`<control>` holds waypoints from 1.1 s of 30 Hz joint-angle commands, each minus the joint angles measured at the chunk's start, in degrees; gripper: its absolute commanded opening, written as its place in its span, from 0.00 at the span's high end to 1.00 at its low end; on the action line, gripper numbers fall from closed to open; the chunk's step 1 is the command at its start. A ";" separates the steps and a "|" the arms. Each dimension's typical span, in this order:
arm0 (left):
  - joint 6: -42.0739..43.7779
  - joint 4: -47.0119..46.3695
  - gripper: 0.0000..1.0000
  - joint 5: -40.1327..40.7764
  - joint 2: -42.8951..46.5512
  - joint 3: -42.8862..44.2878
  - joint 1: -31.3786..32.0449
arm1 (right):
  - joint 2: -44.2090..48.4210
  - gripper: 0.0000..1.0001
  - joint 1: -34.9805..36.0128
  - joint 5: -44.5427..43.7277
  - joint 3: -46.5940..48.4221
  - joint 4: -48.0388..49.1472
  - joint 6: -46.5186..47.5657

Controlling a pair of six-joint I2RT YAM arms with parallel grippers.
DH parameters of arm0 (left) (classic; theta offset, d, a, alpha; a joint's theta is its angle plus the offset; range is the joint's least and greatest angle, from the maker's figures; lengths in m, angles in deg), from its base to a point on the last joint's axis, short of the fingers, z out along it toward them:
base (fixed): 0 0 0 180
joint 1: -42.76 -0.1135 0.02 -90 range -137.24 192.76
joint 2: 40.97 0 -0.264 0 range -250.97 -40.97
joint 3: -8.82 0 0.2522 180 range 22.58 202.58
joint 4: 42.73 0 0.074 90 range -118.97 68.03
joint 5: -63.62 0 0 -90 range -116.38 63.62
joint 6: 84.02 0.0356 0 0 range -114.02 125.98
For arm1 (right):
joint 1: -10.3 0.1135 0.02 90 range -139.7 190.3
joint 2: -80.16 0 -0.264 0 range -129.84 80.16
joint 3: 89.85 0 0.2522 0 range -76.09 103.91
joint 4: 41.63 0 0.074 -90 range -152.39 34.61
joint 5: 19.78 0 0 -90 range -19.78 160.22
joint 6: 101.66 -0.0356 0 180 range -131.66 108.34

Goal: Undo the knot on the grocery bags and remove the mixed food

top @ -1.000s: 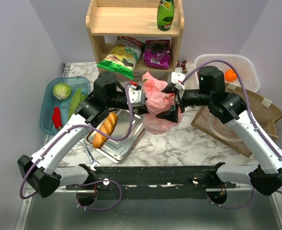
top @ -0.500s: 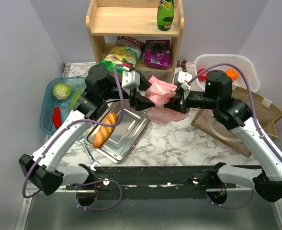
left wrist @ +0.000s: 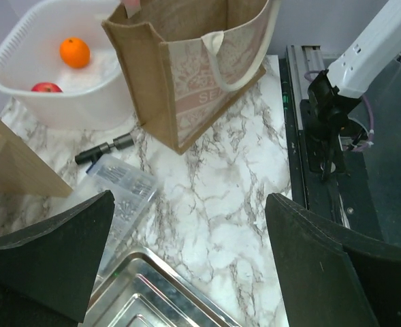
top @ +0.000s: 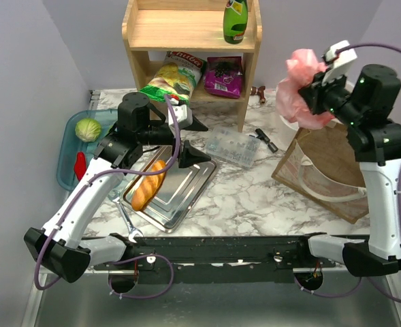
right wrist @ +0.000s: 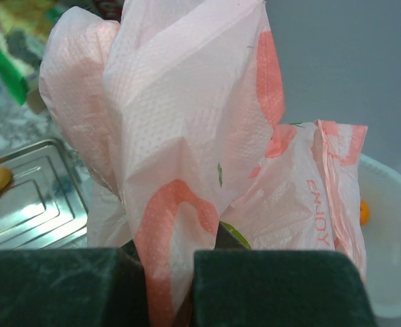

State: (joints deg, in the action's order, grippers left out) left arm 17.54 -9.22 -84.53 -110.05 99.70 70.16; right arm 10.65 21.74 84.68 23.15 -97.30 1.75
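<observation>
The pink grocery bag (top: 299, 88) hangs bunched in the air at the far right, above the white basin and the jute bag. My right gripper (top: 317, 93) is shut on it; in the right wrist view a fold of the pink bag (right wrist: 186, 122) is pinched between the right gripper's (right wrist: 169, 286) pads. I cannot make out the knot in the crumpled plastic. My left gripper (top: 195, 141) stands wide open and empty above the steel tray (top: 186, 197). The left wrist view shows the left gripper (left wrist: 190, 259) over bare marble and the tray's corner (left wrist: 152, 293).
A bread loaf (top: 149, 184) lies on the tray. A clear plastic box (top: 234, 146) and a black tool (top: 265, 139) lie mid-table. The blue bin (top: 67, 163) holds a cabbage (top: 88, 129) and a red pepper (top: 79, 167). The shelf carries a crisp packet (top: 166, 78), purple packet (top: 224, 75) and green bottle (top: 235, 20). The basin (left wrist: 23, 75) holds an orange (left wrist: 74, 52).
My right gripper shut on the pink bag and carried it up and to the right. My left gripper let go of it, opened wide and drew back. The clear box is now uncovered.
</observation>
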 commanded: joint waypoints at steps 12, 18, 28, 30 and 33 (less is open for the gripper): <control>-1.79 -3.70 0.06 1.62 3.76 -7.63 0.64 | 6.72 0.99 -6.25 -29.13 -5.66 -21.46 -2.81; -1.54 -4.10 0.06 1.34 4.25 -8.04 0.73 | 4.41 0.99 -7.33 -35.25 -4.45 -20.58 -8.13; 0.75 -2.64 0.06 1.52 5.51 -8.49 0.73 | 3.99 0.99 -15.89 -27.89 -27.66 -16.25 0.37; 0.88 -2.27 0.06 1.53 5.28 -7.99 0.73 | 2.15 0.99 -17.04 -24.45 -30.18 -15.25 1.63; 1.41 -1.30 0.06 1.75 5.28 -7.40 0.72 | -1.07 0.93 -18.83 -20.22 -33.35 -11.87 4.26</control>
State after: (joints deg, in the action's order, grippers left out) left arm 17.45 -11.87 -82.78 -105.37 91.33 70.64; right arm 11.67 4.71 57.16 -7.54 -114.59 1.27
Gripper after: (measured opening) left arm 0.939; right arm 0.058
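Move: The right hand, still pinching the crumpled pink bag high over the table, is bound for the open paper bag, whose middle lies about 21 cm to its right, 8 cm back and roughly 30 cm below. From this hand, the white basin stands some 16 cm ahead, 18 cm to the right and 36 cm down, and the black tool lies about 8 cm left, 2 cm ahead and 40 cm down. From the empty left hand, the paper bag is about 60 cm right, 3 cm ahead and 25 cm below. The right arm swings the pink bag to its right by about 17 cm and some 8 cm back, away from over the basin's near side, then plunges through the paper bag's mouth, ending about 25 cm lower, while the wrist turns some 40 degrees clockwise and tips the fingers steeply down. Its fingers keep their pinch on the plastic throughout, and the left hand, wide open and empty, sinks a few centimetres over the tray. ##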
